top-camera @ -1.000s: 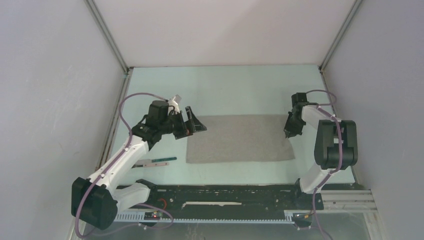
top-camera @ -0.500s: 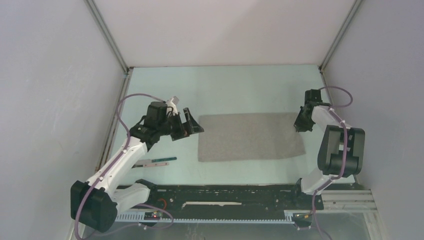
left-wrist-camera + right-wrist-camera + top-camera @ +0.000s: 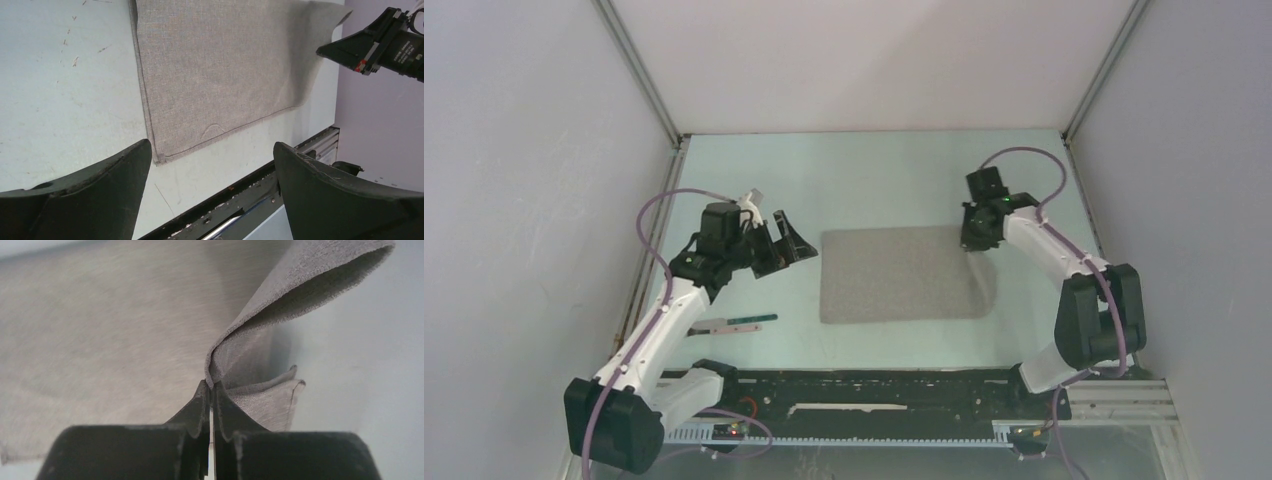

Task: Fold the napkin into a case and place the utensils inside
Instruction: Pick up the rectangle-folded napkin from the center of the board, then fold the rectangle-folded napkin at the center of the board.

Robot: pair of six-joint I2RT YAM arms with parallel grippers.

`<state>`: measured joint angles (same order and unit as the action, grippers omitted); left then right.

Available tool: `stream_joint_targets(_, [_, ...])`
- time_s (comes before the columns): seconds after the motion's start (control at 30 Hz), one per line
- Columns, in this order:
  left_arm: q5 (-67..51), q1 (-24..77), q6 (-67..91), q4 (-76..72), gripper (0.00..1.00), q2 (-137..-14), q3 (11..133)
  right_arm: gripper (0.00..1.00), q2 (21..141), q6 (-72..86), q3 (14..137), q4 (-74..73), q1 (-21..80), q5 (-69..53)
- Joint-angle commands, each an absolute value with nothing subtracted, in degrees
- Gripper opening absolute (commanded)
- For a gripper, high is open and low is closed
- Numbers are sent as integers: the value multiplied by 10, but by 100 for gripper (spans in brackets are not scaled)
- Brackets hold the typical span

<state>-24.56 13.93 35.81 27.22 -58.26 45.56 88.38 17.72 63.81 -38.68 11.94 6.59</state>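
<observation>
The light grey napkin [image 3: 894,275] lies mid-table as a wide rectangle, not a narrow case. Its right end is lifted and curled leftward over the rest. My right gripper [image 3: 977,236] is shut on the middle of that raised right edge; the right wrist view shows the cloth [image 3: 100,330] pinched at the gripper's tips [image 3: 211,386], with a fold looping above them. My left gripper [image 3: 790,246] hovers open just left of the napkin's left edge, nothing between its fingers. In the left wrist view the gripper [image 3: 211,148] frames the napkin's [image 3: 220,75] near-left corner. One of the utensils [image 3: 736,323], green-handled, lies near the left arm.
White enclosure walls close in the table at left, right and back. A black rail [image 3: 874,385] runs along the near edge between the arm bases. The right arm's cable [image 3: 1024,160] loops above the far right of the table.
My right gripper first dragged the napkin right, then swung left with the pinched middle of the right edge, folding the right end over. The left gripper drew back slightly to the left, still open.
</observation>
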Motion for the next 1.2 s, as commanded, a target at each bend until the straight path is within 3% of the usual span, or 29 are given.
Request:
stream_joint_targets(0.0, [-257, 131, 340, 269, 100, -572, 449, 0, 895, 236, 682, -420, 216, 66])
stream_joint_targets(0.43, [-258, 120, 336, 279, 100, -554, 443, 0, 1089, 353, 826, -357, 395, -67])
stream_joint_targets(0.83, [-255, 109, 327, 300, 100, -530, 434, 0, 1194, 425, 909, -284, 423, -178])
stream_joint_targets(1.17, [-251, 102, 320, 311, 100, -519, 434, 0, 1207, 437, 903, -280, 439, -183])
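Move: The napkin's left hem, over which the right hand is bringing the pinched right-hand edge, has its middle about 35 cm to the right hand's left, 3 cm nearer the base and some 8 cm below. The middle of the resting napkin is on the way, about 17 cm left and 4 cm back; the utensils lie some 19 cm left of the hem and 12 cm nearer. From the left hand the hem is about 4 cm ahead, 5 cm right and 16 cm below. Leftward in one fast sweep of about 32 cm, the right hand keeps its shut pinch on the napkin's edge and carries it across the resting cloth towards the left hem, sinking some 4 cm overall and slowing near the end. The wrist turns counter-clockwise roughly 20 degrees and the fingertips swing to point more to the left. The left hand, wide open, eases a couple of centimetres left and back, clear of the cloth. ##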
